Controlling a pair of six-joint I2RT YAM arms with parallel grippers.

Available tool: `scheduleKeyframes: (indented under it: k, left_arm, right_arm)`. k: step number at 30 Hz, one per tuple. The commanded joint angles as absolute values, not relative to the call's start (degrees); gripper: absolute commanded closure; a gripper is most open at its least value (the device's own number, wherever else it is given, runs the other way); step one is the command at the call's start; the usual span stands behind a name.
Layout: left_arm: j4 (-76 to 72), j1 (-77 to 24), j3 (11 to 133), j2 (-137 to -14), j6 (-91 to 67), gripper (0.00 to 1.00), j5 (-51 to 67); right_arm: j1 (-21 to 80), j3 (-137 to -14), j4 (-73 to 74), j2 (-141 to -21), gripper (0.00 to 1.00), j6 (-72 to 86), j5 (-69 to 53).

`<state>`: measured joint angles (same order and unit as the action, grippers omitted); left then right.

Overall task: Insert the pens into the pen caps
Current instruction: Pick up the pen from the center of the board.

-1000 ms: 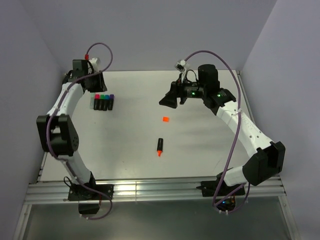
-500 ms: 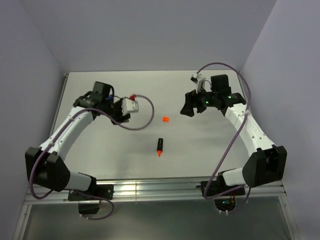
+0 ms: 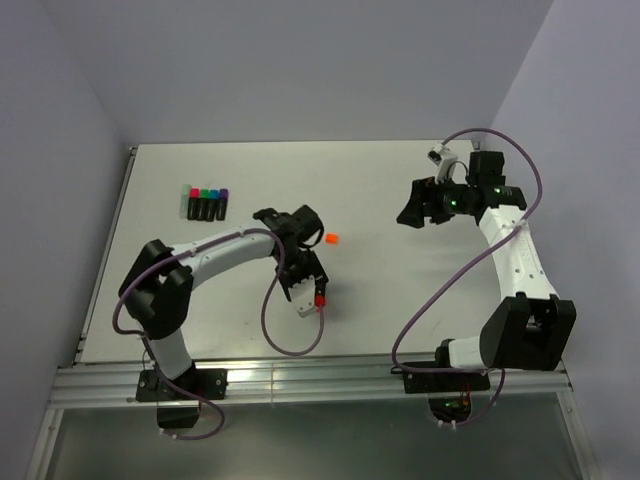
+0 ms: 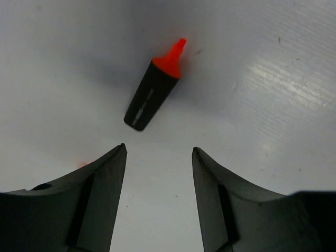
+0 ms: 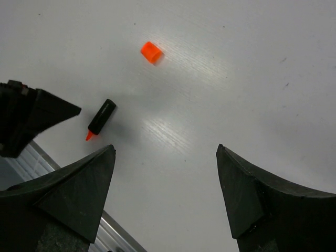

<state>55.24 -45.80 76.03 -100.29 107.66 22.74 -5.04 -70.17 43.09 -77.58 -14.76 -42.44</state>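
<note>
An uncapped pen point(image 4: 155, 92) with a black barrel and an orange tip lies on the table just ahead of my left gripper point(image 4: 159, 149), which is open and empty. From the right wrist the same pen point(image 5: 101, 118) shows with the left fingers point(image 5: 37, 118) beside it. In the top view my left wrist point(image 3: 300, 265) covers most of the pen. The orange pen cap point(image 3: 331, 239) point(image 5: 151, 51) lies alone a little farther back. My right gripper point(image 3: 410, 212) point(image 5: 165, 149) hovers open and empty at the right, well away from both.
Several capped pens point(image 3: 205, 203) stand in a row at the back left, with pink, green, blue and purple caps. A metal rail point(image 3: 300, 378) runs along the table's near edge. Grey walls close in the left, back and right sides.
My left arm swung from the capped pens at the back left to the centre over the orange pen, and its jaws widened. The right arm drew back to the right.
</note>
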Motion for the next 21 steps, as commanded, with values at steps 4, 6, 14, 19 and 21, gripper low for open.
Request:
scheduleKeyframes:
  k: [4,6,14,19,21]
  left_arm:
    - [52.6,-51.9,78.2,-104.7,120.7,0.39,14.7]
    - [52.2,-52.5,78.3,-105.4,121.6,0.38,14.1]
    - [51.6,-55.0,77.2,-107.9,124.3,0.38,13.2]
    - [48.9,-56.2,74.5,-109.7,126.4,0.37,10.8]
    - [48.8,-57.0,73.8,-110.3,127.5,0.39,10.3]
  right_arm:
    - [-9.3,-69.1,45.9,-74.7,0.14,-17.8,-45.1]
    - [-10.3,-68.8,45.9,-74.4,0.13,-17.8,-45.4]
    - [-13.1,-68.7,46.4,-76.1,0.13,-17.8,-48.9]
    - [-14.8,-67.9,46.3,-77.3,0.13,-17.6,-51.3]
    - [-14.9,-67.5,46.3,-77.3,0.13,-17.8,-51.1]
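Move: The orange-tipped pen lies about 5 cm to the left hand's right and 2 cm back, some 7 cm below. The orange cap is about 12 cm ahead of that hand and 9 cm to its right, also on the table. From the right hand the pen lies roughly 25 cm left, 10 cm back and 20 cm down. Fingers open, the left hand sinks some 5 cm, edging right towards the pen; the right eases away rightward. ##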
